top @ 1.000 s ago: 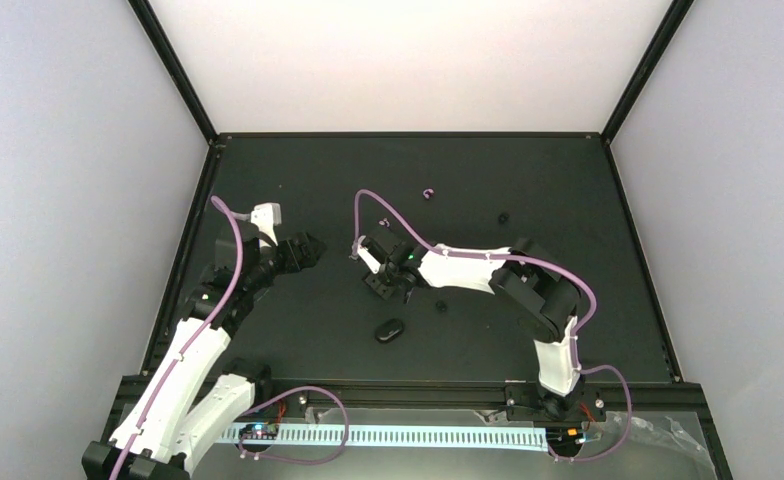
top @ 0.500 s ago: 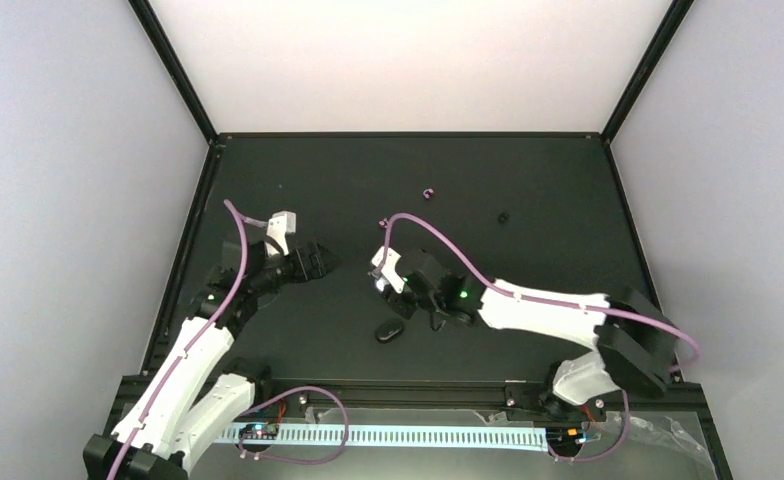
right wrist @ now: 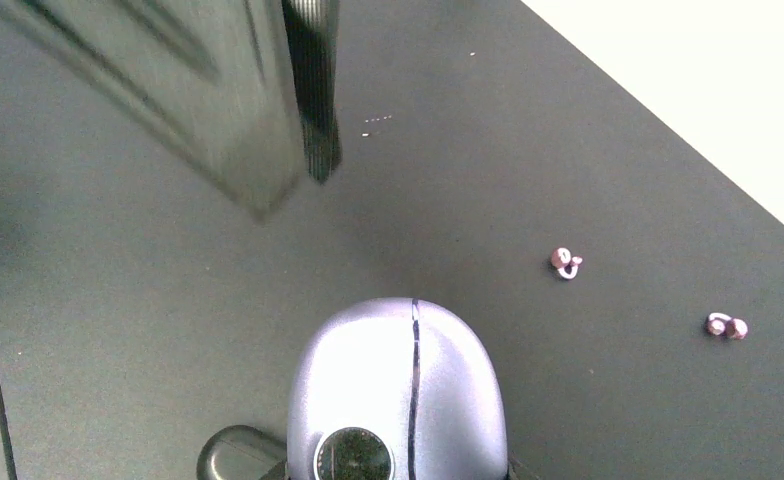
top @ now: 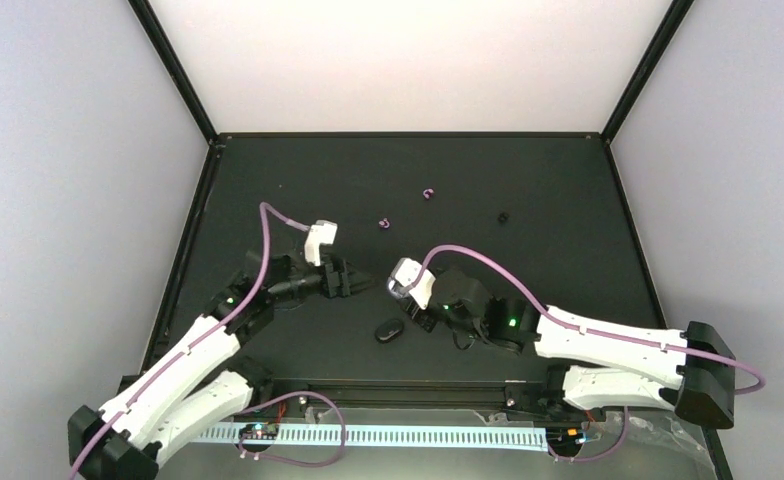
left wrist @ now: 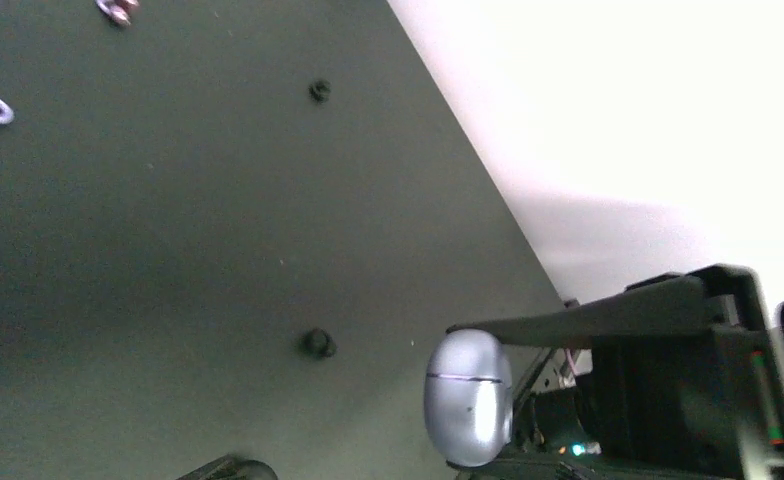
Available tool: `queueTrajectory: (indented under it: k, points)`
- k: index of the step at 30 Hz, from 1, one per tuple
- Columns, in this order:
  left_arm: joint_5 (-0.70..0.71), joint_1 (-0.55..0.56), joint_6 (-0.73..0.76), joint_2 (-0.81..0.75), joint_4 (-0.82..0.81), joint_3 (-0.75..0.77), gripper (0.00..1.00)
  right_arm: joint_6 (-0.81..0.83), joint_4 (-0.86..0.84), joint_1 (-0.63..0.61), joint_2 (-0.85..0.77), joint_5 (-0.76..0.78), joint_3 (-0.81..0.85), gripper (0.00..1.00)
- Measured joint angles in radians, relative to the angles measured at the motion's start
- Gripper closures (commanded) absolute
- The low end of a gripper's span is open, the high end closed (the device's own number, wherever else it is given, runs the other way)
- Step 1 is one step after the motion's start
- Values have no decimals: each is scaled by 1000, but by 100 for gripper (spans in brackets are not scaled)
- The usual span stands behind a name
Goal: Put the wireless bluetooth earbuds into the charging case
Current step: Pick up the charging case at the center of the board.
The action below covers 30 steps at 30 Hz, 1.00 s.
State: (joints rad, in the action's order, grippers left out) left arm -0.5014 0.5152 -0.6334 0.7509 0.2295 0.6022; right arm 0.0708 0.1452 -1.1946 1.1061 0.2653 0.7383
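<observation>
My right gripper (top: 413,305) is shut on a silvery-lilac charging case (right wrist: 400,400), held just above the table with its lid seam closed. In the left wrist view the case (left wrist: 468,397) sits between that gripper's dark fingers (left wrist: 588,318). My left gripper (top: 360,283) stands open and empty, pointing at the case from the left, a short gap away. Its blurred fingers (right wrist: 313,100) show in the right wrist view. Two pinkish-purple earbuds (top: 385,223) (top: 428,193) lie farther back on the table. One black earbud (top: 503,216) lies at the back right, another (left wrist: 317,343) near the case.
A closed black oval case (top: 389,329) lies on the dark table just in front of the held case, also at the bottom edge of the right wrist view (right wrist: 233,455). A black frame rims the table (top: 408,134). Purple cables loop over both wrists.
The right arm has swung its elbow out to the right, keeping the case over the middle of the table. The left arm has reached right and nearer, closing in on the case.
</observation>
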Motion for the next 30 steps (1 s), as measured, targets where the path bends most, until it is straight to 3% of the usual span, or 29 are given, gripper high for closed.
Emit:
queueTrajectory:
  k: [10, 30]
  points:
    - [8, 135, 14, 135, -22, 40, 25, 29, 24, -24, -40, 6, 0, 62]
    - [-54, 175, -1, 214, -105, 63, 36, 51, 3, -40, -31, 6, 0, 62]
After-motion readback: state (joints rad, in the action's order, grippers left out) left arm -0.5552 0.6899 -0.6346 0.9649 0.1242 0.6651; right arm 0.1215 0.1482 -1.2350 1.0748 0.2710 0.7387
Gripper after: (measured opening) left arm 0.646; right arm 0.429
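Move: The silver charging case, still held in the right gripper, sits about 8 cm to the right of the left hand, some 2 cm back and 3 cm lower. For the right hand it is at the fingertips, roughly 1 cm ahead, 1 cm left and 1 cm below. On the board some 21 cm below the left hand, the black case lies about 3 cm back and 7 cm right, and a small black earbud about 3 cm ahead and 18 cm right. Bring the left gripper right about 6 cm, with a slight drift back, so its fingertips come up to the silver case, turning it clockwise a little over 10 degrees. Narrow its fingers from nearly wide to about two-thirds open on the way, without shutting them. Keep the right gripper's hold on the case and ease it back about 1 cm and slightly up. ##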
